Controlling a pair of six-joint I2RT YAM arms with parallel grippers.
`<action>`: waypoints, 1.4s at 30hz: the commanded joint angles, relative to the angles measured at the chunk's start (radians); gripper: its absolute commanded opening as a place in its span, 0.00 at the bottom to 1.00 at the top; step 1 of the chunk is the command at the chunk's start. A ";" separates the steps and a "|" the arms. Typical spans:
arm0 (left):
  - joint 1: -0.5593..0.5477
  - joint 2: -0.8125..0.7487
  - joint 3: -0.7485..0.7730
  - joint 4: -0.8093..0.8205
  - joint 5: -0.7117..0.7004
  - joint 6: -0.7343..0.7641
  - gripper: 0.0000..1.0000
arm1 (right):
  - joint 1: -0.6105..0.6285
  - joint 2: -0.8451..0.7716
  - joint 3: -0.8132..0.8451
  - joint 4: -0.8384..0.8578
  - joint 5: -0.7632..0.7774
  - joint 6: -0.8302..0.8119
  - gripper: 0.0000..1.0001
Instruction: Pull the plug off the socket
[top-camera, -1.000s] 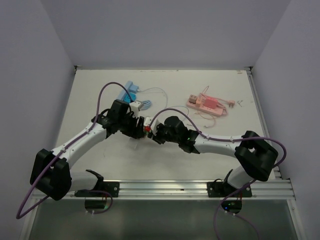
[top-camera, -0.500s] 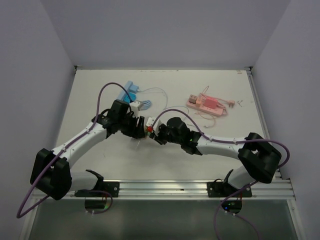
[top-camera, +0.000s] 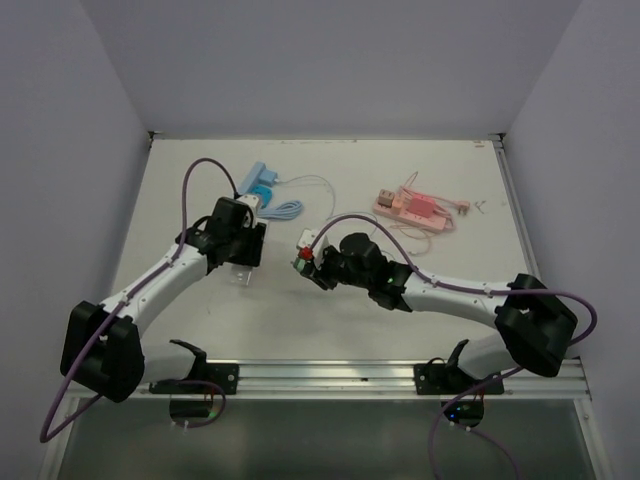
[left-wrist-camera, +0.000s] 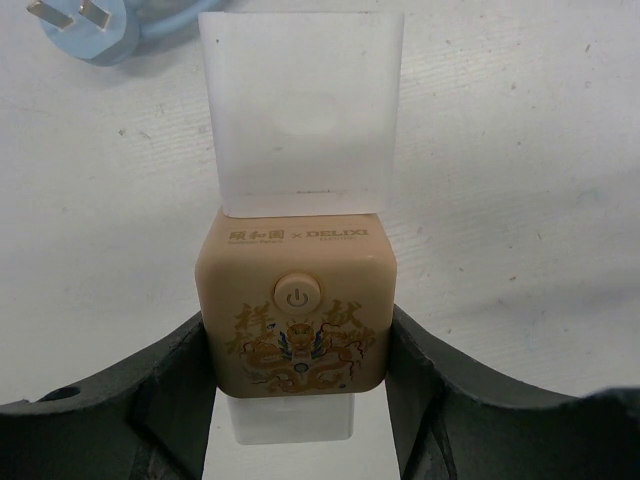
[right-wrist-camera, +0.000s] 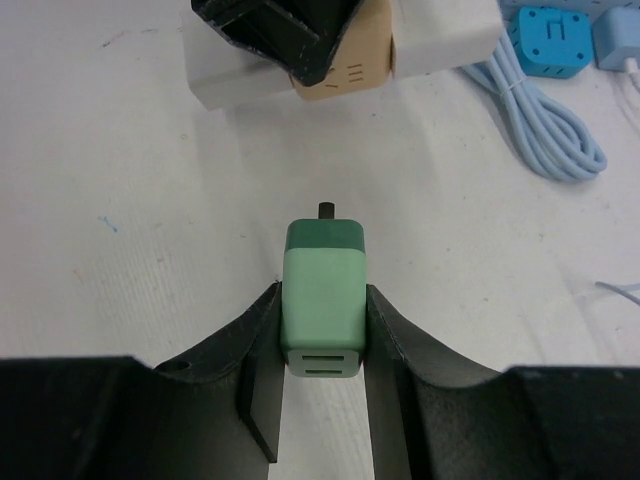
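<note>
The socket (left-wrist-camera: 295, 320) is a beige cube with a power button and a gold dragon print, joined to frosted white blocks. My left gripper (left-wrist-camera: 298, 400) is shut on it, one dark finger on each side. The plug (right-wrist-camera: 322, 300) is a small green adapter with a dark prong sticking out of its front. It sits between the fingers of my right gripper (right-wrist-camera: 322, 365), which is shut on it. An open gap of table separates the plug from the socket (right-wrist-camera: 350, 62). From above, the left gripper (top-camera: 243, 262) and the right gripper (top-camera: 308, 258) stand apart.
A blue power cube (top-camera: 262, 185) with a coiled pale blue cable (top-camera: 288, 210) lies behind the left gripper. Its blue plug (left-wrist-camera: 90, 25) shows at the top left of the left wrist view. A pink power strip (top-camera: 415, 208) with thin wires lies at the back right.
The two grippers were together at the socket. Now the left arm has drawn back to the left with the socket, and the plug in the right gripper is out of it.
</note>
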 joint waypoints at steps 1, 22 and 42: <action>-0.003 -0.089 0.010 0.102 -0.003 0.007 0.00 | -0.014 0.015 0.050 -0.028 -0.034 0.107 0.00; -0.003 -0.207 -0.033 0.214 0.157 0.059 0.00 | -0.282 0.432 0.008 0.400 -0.543 0.865 0.00; -0.005 -0.223 -0.050 0.252 0.260 0.072 0.00 | -0.365 0.261 0.007 0.121 -0.298 0.752 0.97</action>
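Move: The right hand already holds the green plug clear of the socket; the bare patch of table for it is about 2 cm ahead, 1 cm to the right and 11 cm down. The tan socket, in the left gripper, is some 5 cm ahead, 11 cm left and 5 cm lower than the right hand; the blue cord coil lies about 16 cm ahead, 6 cm left and 13 cm below. From the left hand that patch is roughly 3 cm back, 12 cm right and 6 cm down. The right hand carries the green plug down about 10.5 cm to the bare table while the wrist rolls nearly 60 degrees about the line of its left-pointing fingers, forward side going down, then opens wide to let go and draws off a few centimetres forward, right and up. Meanwhile the left hand keeps its grip on the tan socket and lifts it about 5 cm, drifting some 3.5 cm to the right and tilting its fingers slightly outward. ##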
